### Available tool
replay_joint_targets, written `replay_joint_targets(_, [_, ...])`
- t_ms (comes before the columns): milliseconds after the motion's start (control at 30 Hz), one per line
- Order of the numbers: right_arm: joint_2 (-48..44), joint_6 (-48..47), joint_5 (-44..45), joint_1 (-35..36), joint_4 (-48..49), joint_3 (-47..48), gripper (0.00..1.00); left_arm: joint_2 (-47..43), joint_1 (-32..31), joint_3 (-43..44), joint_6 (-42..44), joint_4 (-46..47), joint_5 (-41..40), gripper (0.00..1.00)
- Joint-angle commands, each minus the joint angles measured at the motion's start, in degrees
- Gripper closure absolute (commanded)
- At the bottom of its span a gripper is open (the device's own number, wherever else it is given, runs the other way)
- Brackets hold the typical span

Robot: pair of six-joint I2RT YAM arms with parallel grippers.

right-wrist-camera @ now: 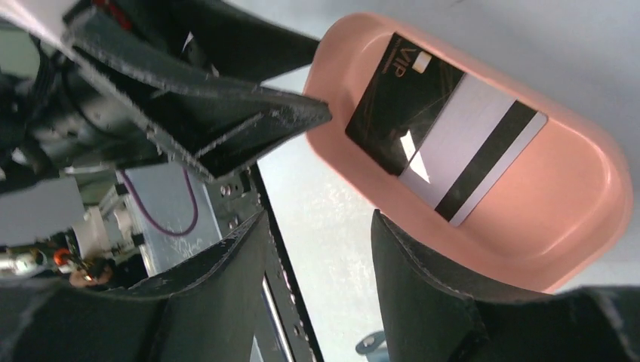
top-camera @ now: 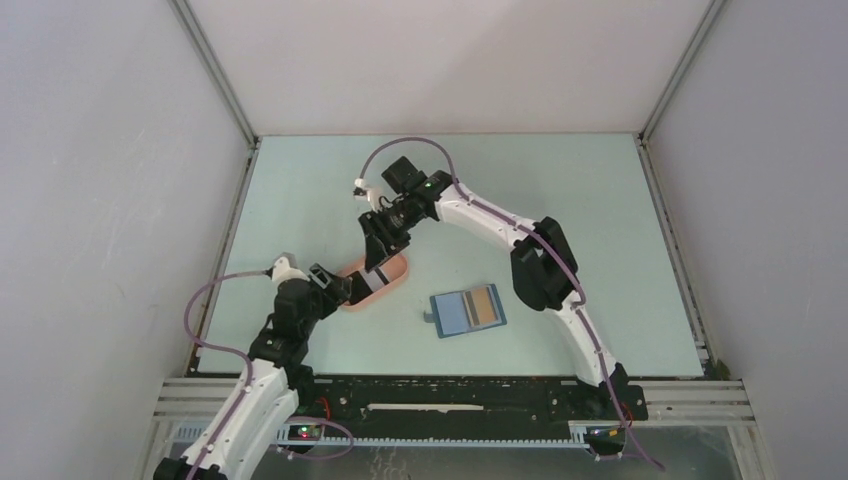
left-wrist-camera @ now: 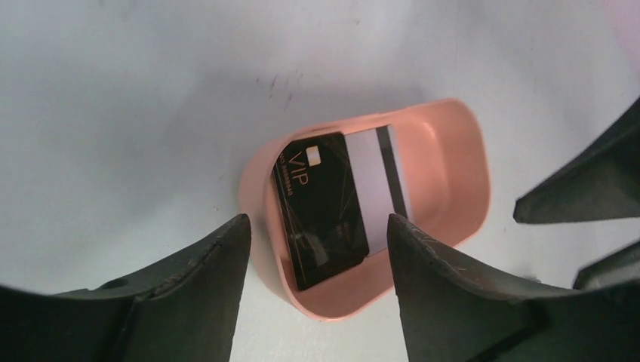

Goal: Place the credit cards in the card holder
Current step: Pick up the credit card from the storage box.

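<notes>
Two credit cards lie in the pink oval tray: a black one marked VIP overlaps a white one with a black stripe. My left gripper is open at the tray's near end, fingers on either side of the black card and apart from it. My right gripper is open and empty just over the tray, beside the black card and the striped card. The card holder, a blue wallet, lies open on the table with a tan-orange card on its right half.
The left gripper's fingers reach close to the tray's end in the right wrist view, so both grippers crowd the tray. Grey walls enclose the pale green table. A black rail runs along the near edge.
</notes>
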Motion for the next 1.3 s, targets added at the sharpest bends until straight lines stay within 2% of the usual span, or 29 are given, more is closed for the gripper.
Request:
replay_joint_targets(0, [3.17, 10.43, 4.83, 1.27, 4.70, 4.41, 0.39, 3.01, 0.70, -1.70, -1.71, 3.71, 2.69, 0.31])
replay_joint_targets(333, [11.50, 15.17, 10.76, 4.15, 5.81, 10.95, 0.38, 8.09, 0.88, -2.04, -1.58, 5.19, 2.87, 0.59])
replay_joint_targets(567, [13.01, 14.27, 16.39, 4.87, 4.48, 11.39, 0.38, 9.40, 0.89, -1.76, -1.24, 5.01, 2.66, 0.69])
replay_joint_targets(967, [13.21, 12.03, 21.65, 6.21, 3.90, 9.80, 0.36, 10.13, 0.88, -1.55, -0.78, 5.05, 3.05, 0.74])
replay_joint_targets(1267, [12.26, 14.62, 18.54, 6.90, 6.21, 4.85, 0.35, 10.03, 0.89, -1.59, -0.69, 5.30, 3.48, 0.76])
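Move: The storage box's left end wall is right below my left hand's spread fingers, some 4 cm down and 1 cm to the right; the box's middle is about 8 cm right and 2 cm ahead of this hand. The black VIP card in the box lies some 6 cm left of my right hand, level fore and aft and about 12 cm below; the striped grey card is roughly 4 cm to its right and 2 cm farther out. I sink my left hand about 3 cm and close its fingers on the storage box's left end wall, one outside and one inside, then stay there pinching it. Meanwhile I lower my right hand about 10 cm and move it some 5 cm left, towards the black card; the fingers stay open and tip steeper, ending over its right edge. I can't see whether they touch the card. ##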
